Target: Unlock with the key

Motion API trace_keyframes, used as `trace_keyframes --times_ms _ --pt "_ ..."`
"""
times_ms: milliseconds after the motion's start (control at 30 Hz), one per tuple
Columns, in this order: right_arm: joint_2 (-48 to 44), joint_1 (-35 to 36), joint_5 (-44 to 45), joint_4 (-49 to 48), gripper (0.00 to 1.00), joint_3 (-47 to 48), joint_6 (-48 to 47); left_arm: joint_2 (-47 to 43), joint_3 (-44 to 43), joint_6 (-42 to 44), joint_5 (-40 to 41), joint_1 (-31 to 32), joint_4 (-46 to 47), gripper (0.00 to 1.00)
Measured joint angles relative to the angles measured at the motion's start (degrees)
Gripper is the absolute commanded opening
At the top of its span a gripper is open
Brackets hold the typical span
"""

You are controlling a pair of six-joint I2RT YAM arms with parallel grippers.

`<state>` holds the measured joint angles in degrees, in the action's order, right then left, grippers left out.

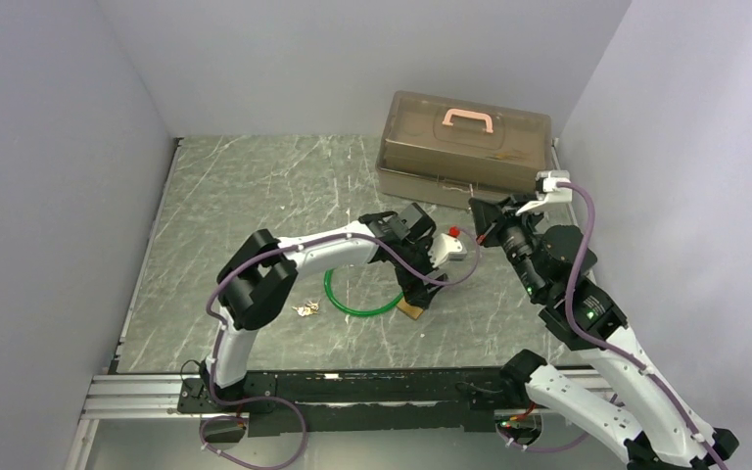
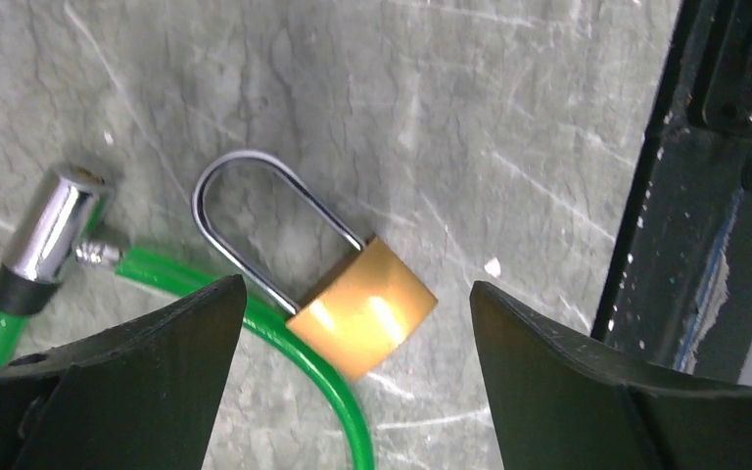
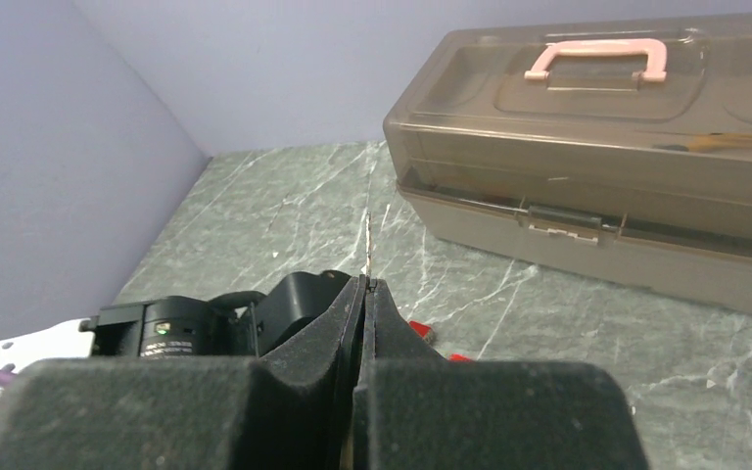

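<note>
A brass padlock (image 2: 362, 308) with a steel shackle (image 2: 245, 196) lies flat on the marble tabletop, its shackle beside a green cable (image 2: 313, 362). My left gripper (image 2: 357, 286) hangs just above it, open, one finger on each side of the lock body and touching nothing. From above, the padlock (image 1: 413, 308) shows at the right edge of the green cable loop (image 1: 352, 305), under the left gripper (image 1: 417, 292). My right gripper (image 3: 367, 284) is raised to the right, shut on the key (image 3: 367, 240), whose thin blade sticks out edge-on past the fingertips. In the top view the right gripper (image 1: 485, 220) is near the box.
A brown translucent toolbox (image 1: 465, 147) with a pink handle stands at the back right, close behind the right gripper. A small bunch of keys (image 1: 305, 309) lies left of the cable loop. The cable's chrome end piece (image 2: 54, 230) lies left of the shackle. Grey walls enclose the table.
</note>
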<state>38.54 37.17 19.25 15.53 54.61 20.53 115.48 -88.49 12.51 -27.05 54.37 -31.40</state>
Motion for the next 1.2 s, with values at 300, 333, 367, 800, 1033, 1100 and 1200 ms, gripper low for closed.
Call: trace_keyframes --times_ms 300,333,367,800,1033,1100,1200 --pt "-3.28 0.0 1.29 1.57 0.0 0.52 -0.85 6.56 -5.86 -0.42 5.6 1.73 -0.02 0.86" --pt "-3.56 0.0 1.36 1.62 0.0 0.74 -0.96 7.19 -6.16 -0.57 6.19 1.75 -0.35 0.84" --pt "-3.8 0.0 1.4 1.62 0.0 1.01 -1.09 7.76 -6.38 -0.79 6.69 1.79 -0.48 0.82" --pt "-3.89 0.0 1.29 1.6 0.0 1.64 -1.95 9.11 -7.04 -0.39 8.28 4.28 -1.36 0.54" --pt "-3.23 0.0 1.27 1.57 0.0 1.64 -2.36 8.74 -5.38 1.36 5.6 6.49 -1.14 0.32" --pt "-2.91 0.0 1.25 1.55 0.0 1.64 -2.4 8.74 -5.35 1.33 5.05 6.62 -1.29 0.3" --pt "-2.47 0.0 1.22 1.55 0.0 1.66 -2.43 8.74 -5.27 1.33 4.35 6.56 -1.57 0.29"
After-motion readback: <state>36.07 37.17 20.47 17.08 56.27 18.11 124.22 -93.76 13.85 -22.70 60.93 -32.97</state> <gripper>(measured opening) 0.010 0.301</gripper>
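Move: Almost under the open left fingers, some 5 cm down, about 1 cm back and 2 cm to the right, lies the padlock's brass body, its shackle pointing forward-right. The green cable's metal coupling is roughly 10 cm ahead of that hand and 4 cm right; the loose keys lie about 22 cm left and 2 cm back. From the right hand, the padlock is around 5 cm back, 11 cm left and 35 cm below. Sinking about 4.5 cm to the padlock while edging forward and to its right, the left hand then draws back some 5 cm close to the table, its fingers closing from wide open to pinch the brass body. The right hand, still holding the key shut in its fingers, shifts up, right and back about 3 cm, then eases slightly down again. ##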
